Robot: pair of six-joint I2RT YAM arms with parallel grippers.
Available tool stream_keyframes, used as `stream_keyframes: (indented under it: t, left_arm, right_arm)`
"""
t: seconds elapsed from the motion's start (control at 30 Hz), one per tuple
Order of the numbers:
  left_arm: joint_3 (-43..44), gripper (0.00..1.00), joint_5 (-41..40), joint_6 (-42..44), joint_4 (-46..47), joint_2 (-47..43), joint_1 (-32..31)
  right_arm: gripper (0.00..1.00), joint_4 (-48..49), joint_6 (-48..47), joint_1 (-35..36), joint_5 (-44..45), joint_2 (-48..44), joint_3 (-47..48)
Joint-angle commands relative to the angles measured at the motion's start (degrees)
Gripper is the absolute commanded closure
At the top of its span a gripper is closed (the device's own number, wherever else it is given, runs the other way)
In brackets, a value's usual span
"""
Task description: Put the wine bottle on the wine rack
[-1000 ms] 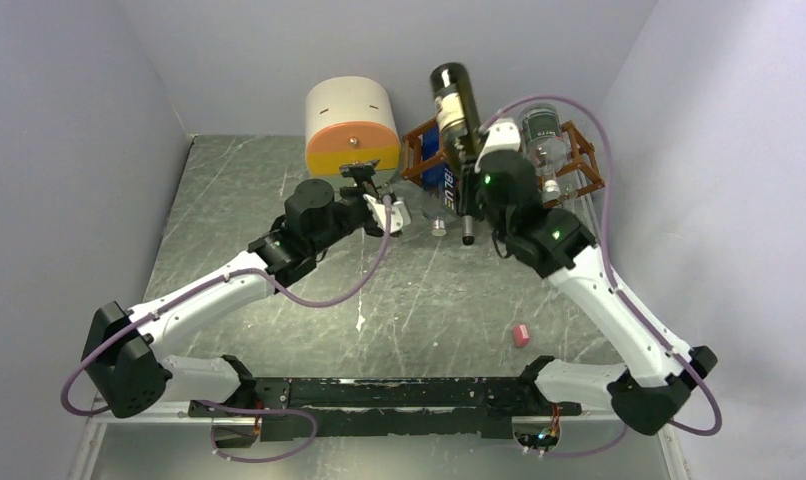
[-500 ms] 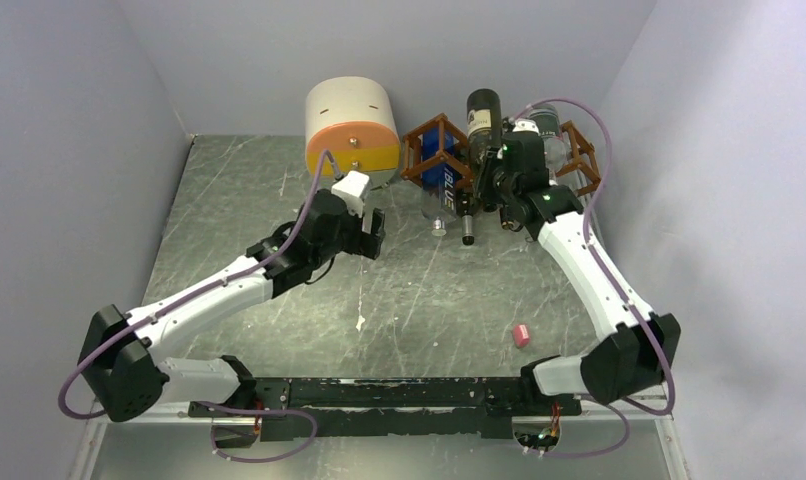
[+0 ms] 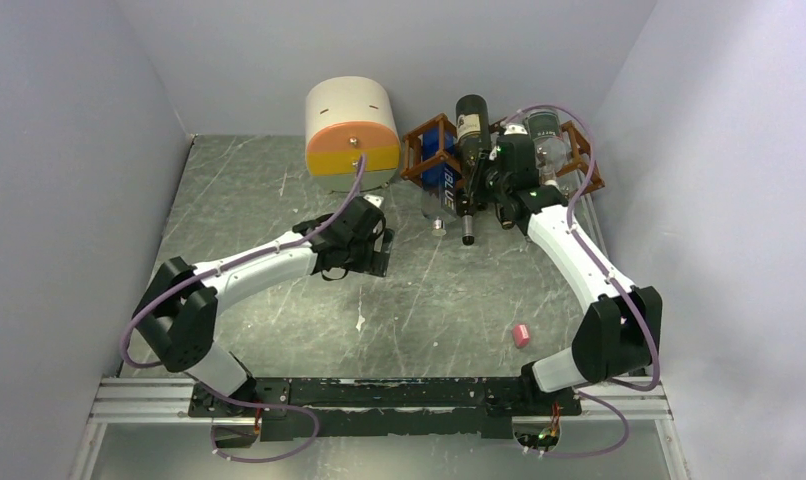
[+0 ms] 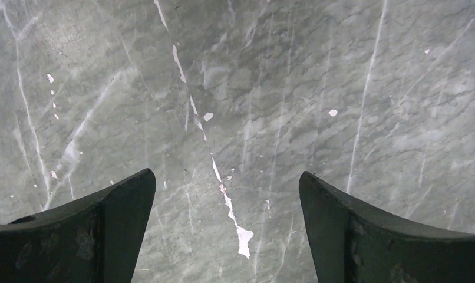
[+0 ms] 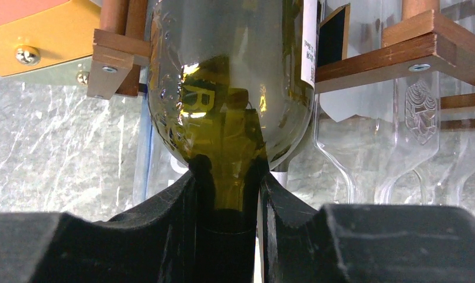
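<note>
The dark green wine bottle [image 3: 470, 125] lies in the middle cell of the reddish-brown wine rack [image 3: 413, 152], neck pointing toward me. My right gripper [image 3: 486, 190] is shut on the bottle's neck; in the right wrist view the fingers [image 5: 228, 188] clamp the neck just below the shoulder of the bottle [image 5: 229, 76], between the rack's bars [image 5: 412, 41]. My left gripper [image 3: 367, 250] is open and empty, pointing down at the bare tabletop [image 4: 226, 177], left of the rack.
A blue bottle [image 3: 441, 178] fills the rack's left cell and a clear bottle [image 3: 545, 138] the right one. A cream-and-orange cabinet [image 3: 352, 128] stands left of the rack. A small pink object [image 3: 521, 335] lies near the right arm's base. Walls close in on both sides.
My right gripper has carried the bottle down and back into the rack's middle cell. My left arm has pulled away from the rack toward me and turned its gripper down at the table.
</note>
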Motion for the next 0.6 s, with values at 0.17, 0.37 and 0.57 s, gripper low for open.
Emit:
stream_keyframes:
  t: [0.17,0.37,0.57]
  left_arm:
    - [-2.6,0.05,1.6,0.7,5.1,-7.9,0.0]
    - [-4.3,0.05,0.1,1.0,7.0,-12.6,0.0]
    - [-5.3,0.05,-1.3,1.3,7.5,-17.4,-0.1]
  right_arm:
    - [0.79,9.1,-0.8,-0.4,1.7,-0.1,-0.1]
    - [0.50,6.0,-0.8,-0.4,2.3,1.3,0.2]
    - [0.25,5.1,-1.2,-0.4,2.6,0.0,-0.5]
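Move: The right gripper still holds the wine bottle by its neck; the cradle on top of the wine rack is about 10 cm ahead and roughly 3 cm below. The blue bottle in the rack is some 5 cm left, 4 cm ahead and 8 cm below; the clear labelled bottle is about 13 cm right and 10 cm ahead, near level. From the left gripper, the cradle is roughly 22 cm ahead, 17 cm right and 10 cm higher. Lower the right gripper about 1.5 cm with the neck still pinched, setting the wine bottle down on the rack; then spread the fingers to let go of the neck, easing up and slightly forward by under 1 cm. Meanwhile raise the open, empty left gripper some 7 cm off the table, tilting its fingers about 15 degrees up and outward. ##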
